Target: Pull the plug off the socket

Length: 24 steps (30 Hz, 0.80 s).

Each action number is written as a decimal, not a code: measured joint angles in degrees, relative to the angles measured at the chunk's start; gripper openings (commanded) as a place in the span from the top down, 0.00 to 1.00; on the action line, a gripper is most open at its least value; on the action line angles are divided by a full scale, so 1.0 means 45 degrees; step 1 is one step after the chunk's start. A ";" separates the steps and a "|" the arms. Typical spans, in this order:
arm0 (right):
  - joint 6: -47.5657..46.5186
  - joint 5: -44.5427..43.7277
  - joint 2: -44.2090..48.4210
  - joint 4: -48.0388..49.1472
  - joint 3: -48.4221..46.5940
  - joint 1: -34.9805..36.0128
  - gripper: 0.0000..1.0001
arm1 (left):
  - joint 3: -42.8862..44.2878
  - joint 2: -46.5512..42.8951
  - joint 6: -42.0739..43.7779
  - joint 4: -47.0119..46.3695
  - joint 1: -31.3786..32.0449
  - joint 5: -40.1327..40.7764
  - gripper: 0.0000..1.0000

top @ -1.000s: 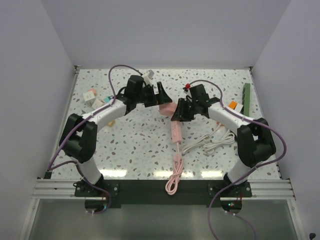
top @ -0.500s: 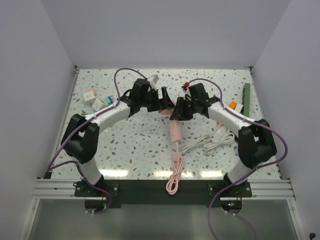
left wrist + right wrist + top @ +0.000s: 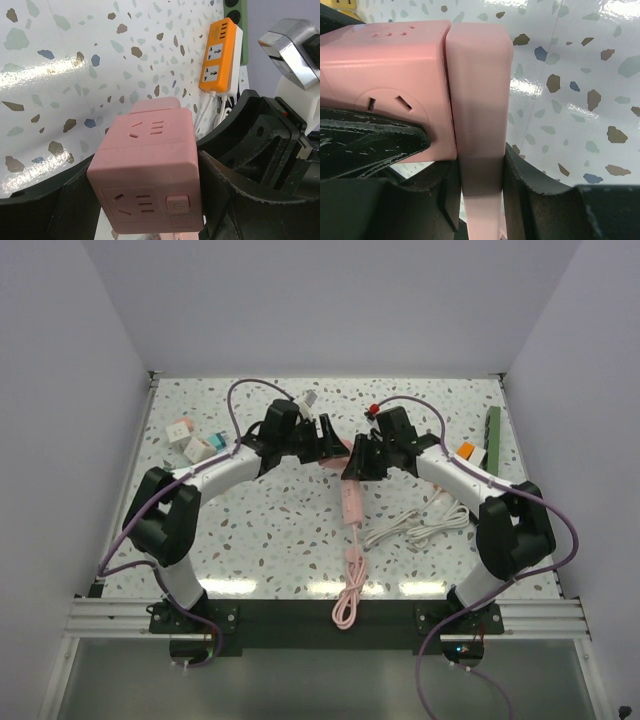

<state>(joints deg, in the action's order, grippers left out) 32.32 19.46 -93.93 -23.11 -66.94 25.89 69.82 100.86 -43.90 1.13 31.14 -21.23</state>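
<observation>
A pink cube plug [image 3: 150,165] with outlets on its faces sits plugged against the upper end of a flat pink socket strip [image 3: 479,90]. The strip [image 3: 352,502] runs toward the near edge, and its pink cord [image 3: 348,600] is coiled there. My left gripper [image 3: 150,197] has a black finger pressed on each side of the cube [image 3: 335,453]. From the other side, my right gripper [image 3: 480,185] is shut on the strip just below the cube [image 3: 395,75]. The two grippers [image 3: 327,438] [image 3: 356,462] meet at mid-table.
An orange power strip [image 3: 465,451] [image 3: 220,57] and a green one [image 3: 492,435] lie at the right edge. White cables [image 3: 415,525] lie beside the pink strip. Small coloured cubes [image 3: 190,437] sit at the left.
My left gripper moved right up to the cube, and its jaws closed in from wide open onto the cube's sides. The right gripper kept its hold on the strip.
</observation>
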 measured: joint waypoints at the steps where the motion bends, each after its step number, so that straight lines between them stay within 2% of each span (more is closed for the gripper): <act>1: 0.0019 -0.0185 0.0000 -0.0024 0.0000 0.0019 1.00 | -0.0087 -0.0005 -0.0024 -0.0151 0.0000 -0.0010 1.00; 5: 0.0355 -0.0709 -0.0029 -0.0180 0.0015 0.0102 1.00 | -0.0525 -0.0160 -0.0189 -0.0636 -0.0053 -0.0005 1.00; 16: 0.0835 0.0272 -0.0010 0.0486 -0.0015 0.0058 1.00 | -0.2239 -0.2526 -0.0903 -0.1151 -0.1054 -0.0296 1.00; 22: 0.1030 -0.1753 -0.0146 -0.0563 0.0087 -0.1190 1.00 | -0.2278 -0.4031 -0.1044 -0.1549 -0.2108 -0.0850 1.00; 23: 0.1020 -0.1962 -0.0146 -0.0695 0.0126 -0.1433 1.00 | -0.2142 -0.4129 -0.1054 -0.1579 -0.2176 -0.0869 0.94; 24: 0.1010 -0.2103 -0.0146 -0.0782 0.0136 -0.1569 1.00 | -0.1977 -0.4143 -0.1020 -0.1588 -0.2186 -0.0894 0.82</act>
<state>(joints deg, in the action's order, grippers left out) 36.86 10.00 -94.59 -26.63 -66.32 18.83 60.93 82.21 -48.49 -6.02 21.30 -25.26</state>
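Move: The left fingers are already around the pink plug, its middle roughly at that hand's point; the pink socket strip it is seated on has its middle about 9 cm back, 4 cm right and 3 cm lower. The right hand grips that strip, with the plug some 5 cm ahead and 4 cm left of it. From the right hand, the white cables lie roughly 15 cm back, 13 cm right and 12 cm below. Left hand pulls up and left about 13 cm, off the plug, fingers shutting; right keeps the socket, swings right 7 cm. ##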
